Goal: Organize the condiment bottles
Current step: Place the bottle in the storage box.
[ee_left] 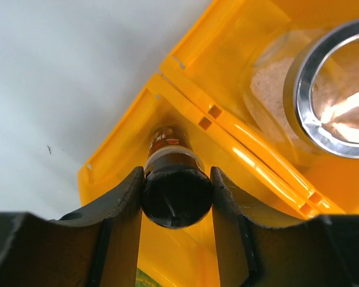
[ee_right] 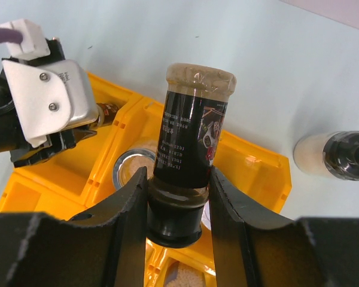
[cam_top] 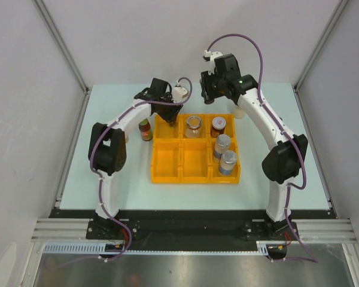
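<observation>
My left gripper is shut on the black cap of a slim sauce bottle, which stands in the far-left compartment of the yellow tray. My right gripper is shut on the black cap of a dark-labelled spice jar and holds it above the tray's far side. A silver-lidded clear jar sits in the far-middle compartment. A white-capped brown jar sits in the far-right one. Two blue-labelled shakers stand in the right compartments.
A red/green-labelled sauce bottle stands on the table just left of the tray. A black-capped jar with pale contents stands on the table right of the tray's far corner. The left gripper's white housing is close to my right gripper.
</observation>
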`<state>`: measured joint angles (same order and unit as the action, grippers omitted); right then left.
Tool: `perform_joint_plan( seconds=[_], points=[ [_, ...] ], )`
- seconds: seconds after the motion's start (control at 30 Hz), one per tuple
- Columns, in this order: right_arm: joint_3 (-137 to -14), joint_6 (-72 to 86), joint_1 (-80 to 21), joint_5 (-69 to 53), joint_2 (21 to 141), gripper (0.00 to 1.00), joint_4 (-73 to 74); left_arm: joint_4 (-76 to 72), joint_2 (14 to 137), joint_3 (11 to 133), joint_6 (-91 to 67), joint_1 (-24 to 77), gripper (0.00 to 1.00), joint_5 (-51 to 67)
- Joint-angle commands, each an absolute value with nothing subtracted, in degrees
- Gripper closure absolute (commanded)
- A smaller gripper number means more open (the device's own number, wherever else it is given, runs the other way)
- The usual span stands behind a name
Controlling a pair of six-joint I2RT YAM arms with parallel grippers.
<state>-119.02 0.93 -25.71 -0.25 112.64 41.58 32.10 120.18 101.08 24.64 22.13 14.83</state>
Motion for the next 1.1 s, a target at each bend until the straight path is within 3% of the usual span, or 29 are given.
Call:
perform_joint_plan(
  seconds=[0.0, 0.2, 0.43, 0.77, 1.07],
  points=[
    [-119.0, 0.2, -25.3, -1.3, 109.2, 1.00, 39.1, 31.9, 122.4, 105.1, 26.8, 22.4, 0.66, 13.8],
    [-119.0, 0.2, -25.2, -1.4, 109.2, 1.00, 39.1, 31.9, 123.1, 105.7, 27.1, 22.4, 0.55, 13.5],
    [-118.9, 0.2, -25.0, -1.1, 109.4, 1.00, 38.9, 30.7, 124.4, 106.3, 27.4, 22.3, 0.23, 11.7],
    [-118.9, 0.2, -24.4, -1.2, 109.4, 1.00, 38.9, 29.6, 123.9, 107.4, 25.4, 22.0, 0.19, 12.3],
    [-114.4, -6.1, -23.6, -3.2, 107.8, 1.00, 39.5, 30.3, 114.3, 107.2, 21.4, 20.7, 0.01, 16.7]
  ],
)
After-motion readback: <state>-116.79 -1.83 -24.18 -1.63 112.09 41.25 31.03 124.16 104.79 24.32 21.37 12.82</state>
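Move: The left hand still grips a small black-capped bottle by its cap inside the box's far-left compartment; the middle of that compartment's floor lies about 8 cm below the hand, 3 cm back and 2 cm to its left. The silver-lidded jar is some 8 cm right, 3 cm back and 4 cm lower; the sauce bottle outside the box stands about 9 cm left and 5 cm back. For the right hand, the compartment lies some 15 cm left, 3 cm back and 24 cm down. The left hand eases forward about 1 cm with the small bottle still pinched, then opens its fingers from half to almost fully wide and lets go of the cap, sinking some 3 cm around the bottle as it creeps another centimetre forward. With the fingers clear on both sides it starts back up, about 2 cm, while the right hand keeps its own bottle gripped in the air and drifts only a centimetre or so right and down. ##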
